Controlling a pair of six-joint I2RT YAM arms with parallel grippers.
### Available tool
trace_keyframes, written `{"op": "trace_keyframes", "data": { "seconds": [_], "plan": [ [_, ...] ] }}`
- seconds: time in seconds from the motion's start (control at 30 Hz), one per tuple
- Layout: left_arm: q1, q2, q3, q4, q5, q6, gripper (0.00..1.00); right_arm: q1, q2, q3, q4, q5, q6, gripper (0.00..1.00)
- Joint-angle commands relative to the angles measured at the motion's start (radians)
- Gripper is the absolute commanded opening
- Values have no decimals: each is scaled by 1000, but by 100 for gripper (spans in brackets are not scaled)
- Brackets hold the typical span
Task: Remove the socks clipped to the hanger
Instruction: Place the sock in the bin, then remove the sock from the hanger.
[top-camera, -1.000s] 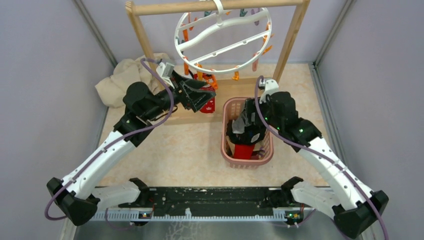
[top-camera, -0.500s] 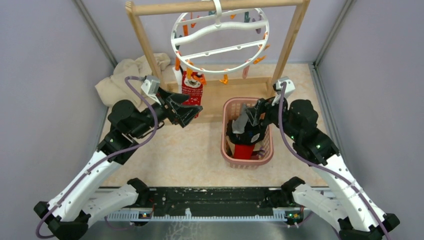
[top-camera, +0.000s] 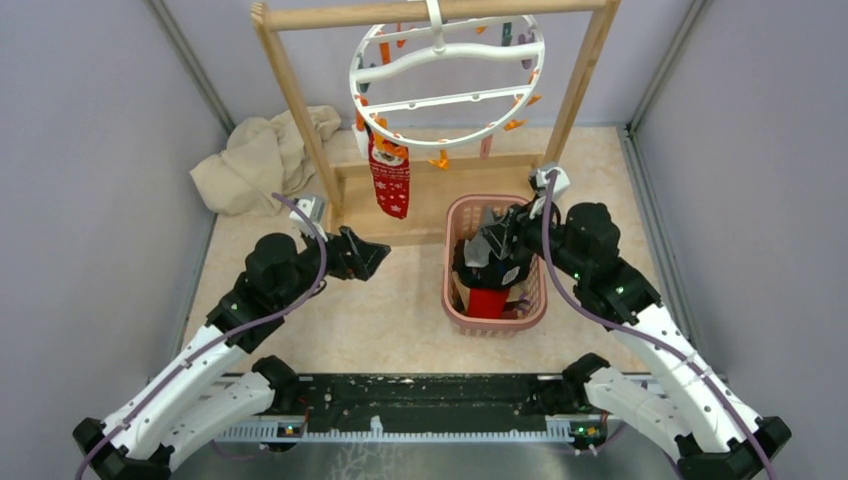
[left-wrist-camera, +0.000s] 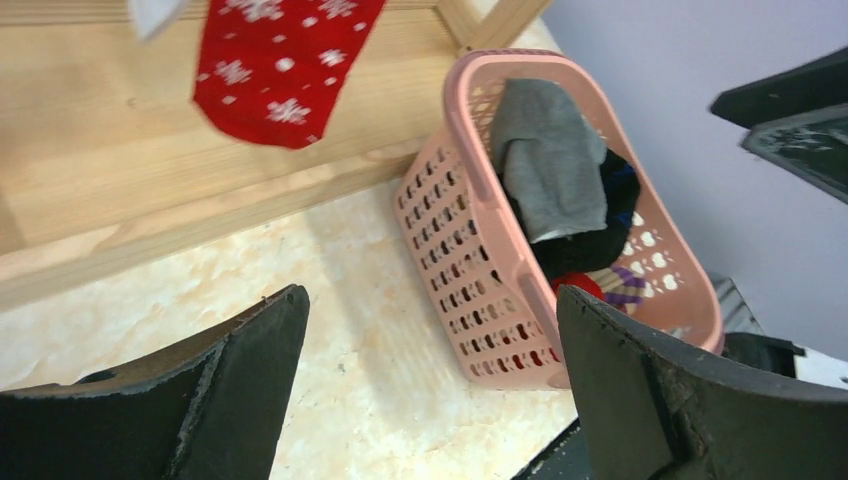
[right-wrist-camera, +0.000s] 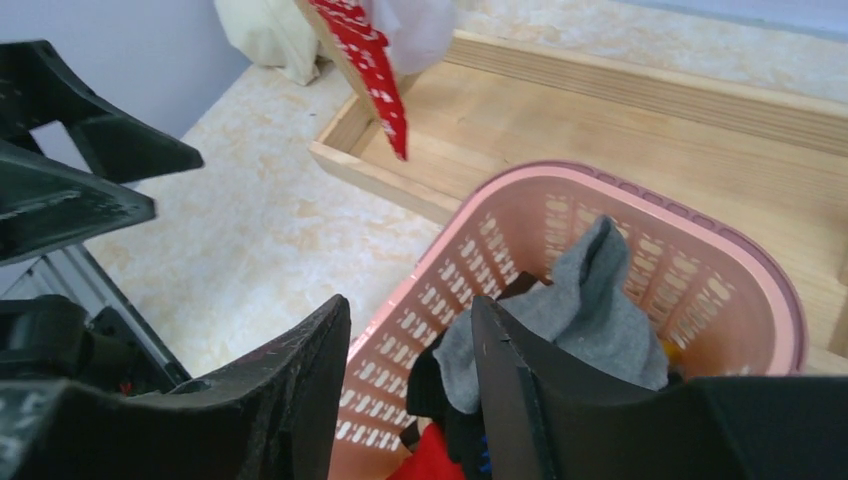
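The white ring hanger (top-camera: 447, 80) hangs by its hook from the wooden rack's top bar, with orange and teal clips round its rim. A red sock with white snowflakes (top-camera: 390, 182) dangles clipped at its left front, also visible in the left wrist view as the red sock (left-wrist-camera: 280, 60) and in the right wrist view as the red sock (right-wrist-camera: 375, 60). My left gripper (top-camera: 368, 256) is open and empty, well above the floor, below and left of that sock. My right gripper (right-wrist-camera: 410, 305) hovers over the basket, jaws apart with nothing between them.
A pink lattice basket (top-camera: 497, 327) between the arms holds a grey sock (right-wrist-camera: 590, 310), black and red ones. The wooden rack (top-camera: 300, 100) and its base board (left-wrist-camera: 120, 150) stand behind. A beige cloth (top-camera: 255, 160) lies crumpled at the back left.
My left gripper pulled back from the red sock toward the near side and opened wider. The sock stays clipped and hangs straight. The right gripper's jaws narrowed and the arm shifted back slightly.
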Motion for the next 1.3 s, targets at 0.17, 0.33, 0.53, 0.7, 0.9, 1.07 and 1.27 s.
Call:
{"op": "trace_keyframes", "data": {
  "seconds": [0.17, 0.33, 0.53, 0.7, 0.9, 1.07, 1.27],
  "plan": [
    [-7, -14, -27, 0, -114, -23, 99, -9, 78, -57, 268, -157, 65, 46],
    [-7, -10, -18, -19, -108, -22, 99, -9, 143, -76, 363, -203, 95, 46],
    [-7, -27, -43, -7, -100, -33, 99, 14, 217, -71, 435, -234, 110, 48],
    [-7, -29, -35, -6, -96, -26, 99, 68, 264, -63, 475, -203, 89, 50],
    [-7, -34, -4, -32, -92, -13, 99, 120, 309, -87, 573, -157, 92, 51],
    [-7, -61, 7, -61, -99, -9, 99, 133, 346, -122, 683, -134, 122, 51],
    [-7, -92, 19, -98, -117, -3, 99, 154, 425, -130, 756, -92, 124, 51]
  ]
}}
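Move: The red sock hangs from its orange clips about 12 cm ahead of my right hand and 16 to its left, its middle roughly 4 cm higher. The hanger ring's centre is about 18 cm ahead, 8 left and 16 above. The bin stands under my right hand, its middle some 4 cm ahead, 2 to the right and 15 below. From my left hand the red sock is about 12 cm ahead, 3 right and 6 above. I carry my empty right hand about 11 cm to the left, sinking some 4 cm and edging forward, off from above the bin, past its left rim and towards the hanging red sock. I turn the wrist about 15 degrees counter-clockwise and keep the fingers half open. My left hand stays wide open and almost in place, easing only about 2 cm left. ##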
